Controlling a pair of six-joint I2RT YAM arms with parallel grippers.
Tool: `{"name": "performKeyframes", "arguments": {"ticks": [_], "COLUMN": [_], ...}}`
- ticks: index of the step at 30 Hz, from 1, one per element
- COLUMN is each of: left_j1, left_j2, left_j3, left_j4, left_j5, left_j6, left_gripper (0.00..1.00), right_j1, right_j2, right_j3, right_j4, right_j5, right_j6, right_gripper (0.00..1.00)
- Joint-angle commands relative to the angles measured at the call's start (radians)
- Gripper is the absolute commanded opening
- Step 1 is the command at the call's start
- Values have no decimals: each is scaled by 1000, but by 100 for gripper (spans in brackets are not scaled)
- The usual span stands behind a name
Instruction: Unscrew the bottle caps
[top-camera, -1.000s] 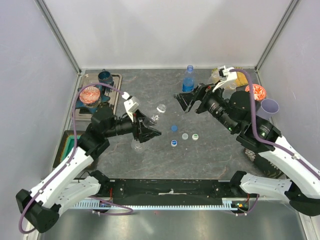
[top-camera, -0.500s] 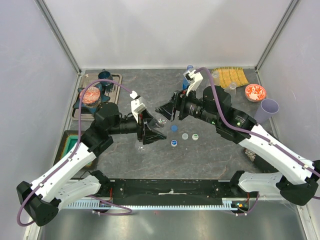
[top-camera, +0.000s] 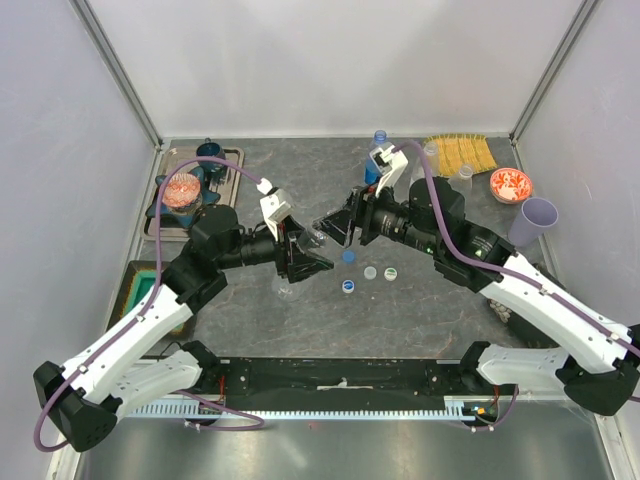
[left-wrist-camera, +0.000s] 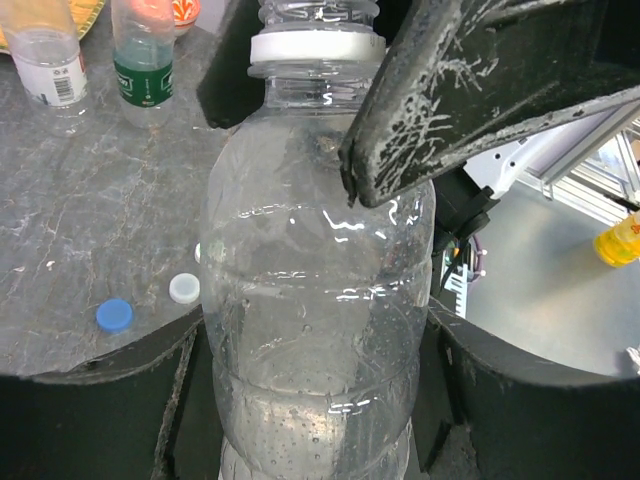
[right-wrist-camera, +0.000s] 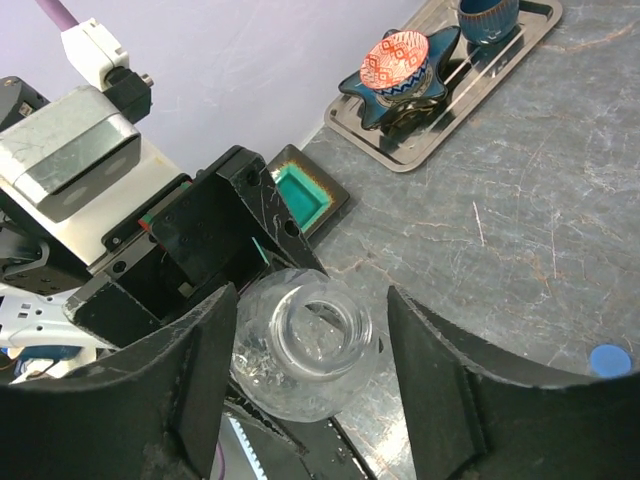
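Note:
A plain clear bottle (left-wrist-camera: 310, 300) is held tilted above the table, with my left gripper (left-wrist-camera: 315, 345) shut on its lower body. My right gripper (right-wrist-camera: 310, 350) is open. Its fingers (right-wrist-camera: 205, 370) flank the bottle's top (right-wrist-camera: 320, 335) with small gaps on both sides. That top shows as a clear ring above a white collar (left-wrist-camera: 315, 48); I cannot tell whether a cap sits on it. From above, the two grippers meet mid-table at the bottle (top-camera: 312, 238). A blue-labelled bottle (top-camera: 376, 160) stands at the back. A green-labelled bottle (left-wrist-camera: 143, 70) and another bottle (left-wrist-camera: 50, 60) stand beyond.
Several loose caps (top-camera: 348, 256) lie on the table below the grippers. A metal tray (top-camera: 232, 160) with a star-shaped dish is at the back left, and a teal dish (top-camera: 140, 285) lies at the left edge. At the back right are a lilac cup (top-camera: 538, 215), an orange bowl (top-camera: 510, 184) and a yellow mat (top-camera: 462, 152).
My right arm swung left from the back right to the held bottle, and its jaws narrowed around the bottle's top. My left gripper raised the bottle a little toward it.

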Motion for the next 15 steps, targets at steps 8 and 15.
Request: {"name": "performKeyframes", "arguments": {"ticks": [8, 15], "left_j1": [-3, -3], "left_j2": [-24, -31], "left_j3": [5, -9], "left_j4": [92, 86], "left_j5": [-49, -74], "left_j6": [28, 20], "left_gripper": [45, 60], "right_j1": [-1, -1], "right_j2": [-33, -45], "right_j3": [-39, -61], "right_j4": [60, 86], "right_j5": [-11, -40], "right_j6": [20, 19], "right_gripper": [26, 0]}}
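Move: The right hand aims for the neck of the uncapped bottle, which already sits between its open fingers, about 1 cm to the left and 1 cm below. On the table some 27 cm below lie the blue cap, about 7 cm ahead and 3 cm right, and the white cap, roughly 4 cm ahead and 8 cm right. The left hand holds the bottle's body, with the neck some 5 cm right, 2 cm ahead and 8 cm above. The right fingers close from well apart to a little under half open and pinch the neck of the uncapped bottle from both sides, while the hand rises about 1.5 cm and its left side tips up some 5 degrees. The left hand keeps its grip around the bottle's body and lifts along with it by roughly 1 cm, its wrist tilting only slightly. ##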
